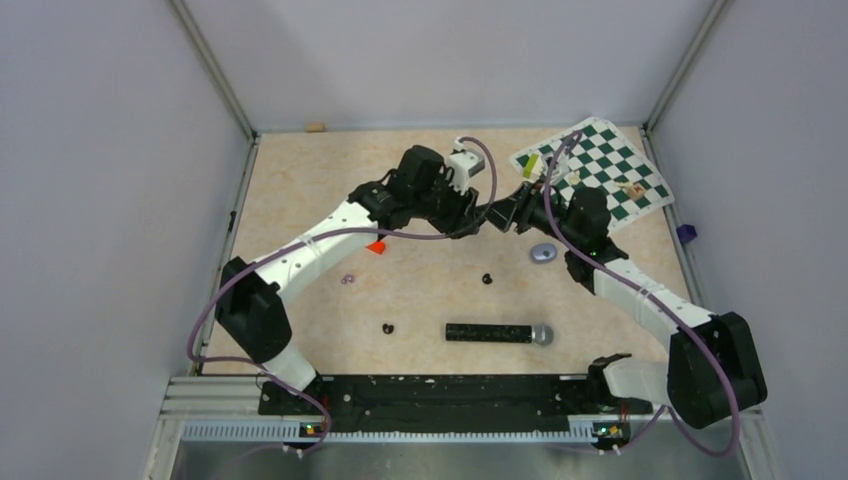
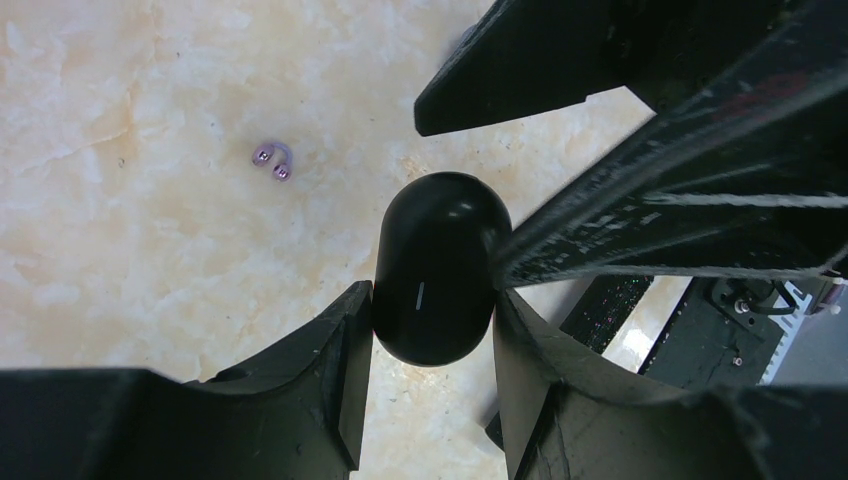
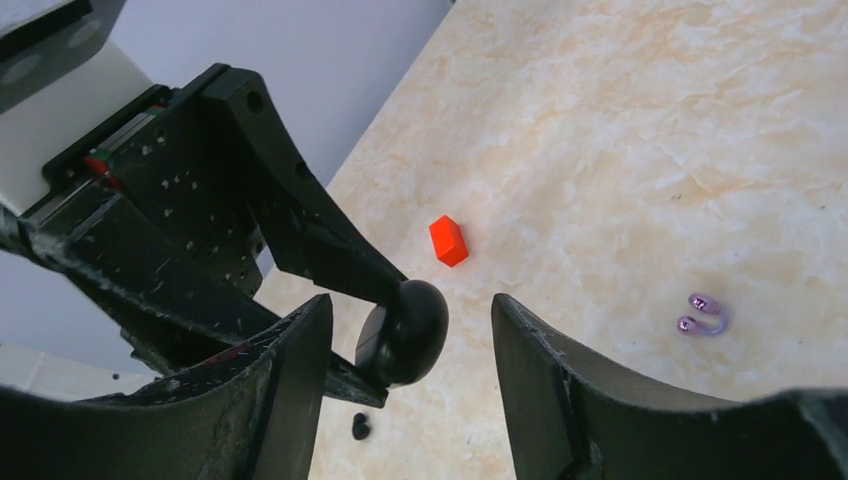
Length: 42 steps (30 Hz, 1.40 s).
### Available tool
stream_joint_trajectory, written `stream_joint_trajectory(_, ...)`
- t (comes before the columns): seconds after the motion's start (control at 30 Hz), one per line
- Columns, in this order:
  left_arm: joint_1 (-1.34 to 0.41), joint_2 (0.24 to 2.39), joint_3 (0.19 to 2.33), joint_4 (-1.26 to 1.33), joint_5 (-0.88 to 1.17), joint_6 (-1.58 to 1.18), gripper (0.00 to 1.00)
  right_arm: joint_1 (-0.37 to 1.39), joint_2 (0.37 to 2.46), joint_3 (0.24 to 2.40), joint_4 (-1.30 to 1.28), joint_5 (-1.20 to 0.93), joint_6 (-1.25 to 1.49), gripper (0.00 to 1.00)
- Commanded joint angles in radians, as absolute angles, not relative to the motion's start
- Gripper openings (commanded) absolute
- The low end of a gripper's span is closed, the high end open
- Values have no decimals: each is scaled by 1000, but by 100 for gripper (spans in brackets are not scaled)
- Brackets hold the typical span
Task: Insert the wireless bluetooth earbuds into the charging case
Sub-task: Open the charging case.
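Observation:
The glossy black charging case (image 2: 437, 265) hangs above the table, with my left gripper (image 2: 432, 300) shut on its lower end. It looks closed. In the right wrist view the case (image 3: 405, 330) sits between the fingers of my right gripper (image 3: 410, 305), which is open, with a clear gap to the right-hand finger. In the top view both grippers meet at mid-table, left gripper (image 1: 476, 216) and right gripper (image 1: 506, 213). One black earbud (image 1: 487, 278) lies on the table below them, a second earbud (image 1: 387, 327) further left. One earbud (image 3: 360, 427) also shows in the right wrist view.
A red block (image 1: 376, 246) and pale purple rings (image 1: 347, 279) lie to the left. A grey-blue disc (image 1: 543, 253) sits to the right and a long black microphone (image 1: 497, 333) towards the front. A green chessboard (image 1: 600, 165) with pieces lies at the back right.

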State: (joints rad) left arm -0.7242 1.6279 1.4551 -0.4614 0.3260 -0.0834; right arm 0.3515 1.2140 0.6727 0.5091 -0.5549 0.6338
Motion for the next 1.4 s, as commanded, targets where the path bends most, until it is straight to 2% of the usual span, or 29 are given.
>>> stream_joint_trajectory(0.0, -743, 1618, 1504, -446, 310, -64, 36, 356, 1219, 673, 535, -508, 697, 57)
stream_joint_trajectory(0.2, -751, 1625, 1510, -451, 292, -56, 36, 356, 1222, 663, 524, -492, 723, 51)
stream_joint_trajectory(0.57, -755, 1627, 1534, -476, 234, -40, 36, 356, 1211, 627, 535, -512, 790, 50)
stream_joint_trajectory(1.1, -781, 1659, 1558, -493, 224, -31, 36, 371, 1246, 645, 578, -544, 836, 43)
stream_joint_trajectory(1.3, -785, 1663, 1562, -498, 211, -24, 37, 377, 1235, 648, 568, -544, 823, 23)
stream_joint_trajectory(1.37, -786, 1662, 1562, -501, 215, -18, 40, 376, 1226, 652, 560, -540, 808, 16)
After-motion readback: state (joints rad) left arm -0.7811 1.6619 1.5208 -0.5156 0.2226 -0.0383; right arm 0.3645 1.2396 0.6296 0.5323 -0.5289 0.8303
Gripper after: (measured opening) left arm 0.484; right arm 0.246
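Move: The charging case, already in the left fingers, sits at the right hand's fingertips, some 2 cm left and 2 cm below its hand point, level fore and aft. On the table about 24 cm below the right hand lie a black earbud almost straight beneath, a purple ring 12 cm ahead and 2 cm left, and a grey disc 6 cm ahead and 13 cm right. From the left hand, the case's middle is about 1 cm ahead and 1 cm up. Right hand sinks about 2 cm, tips down 10 degrees, and pinches the case the left still holds nearly still. ##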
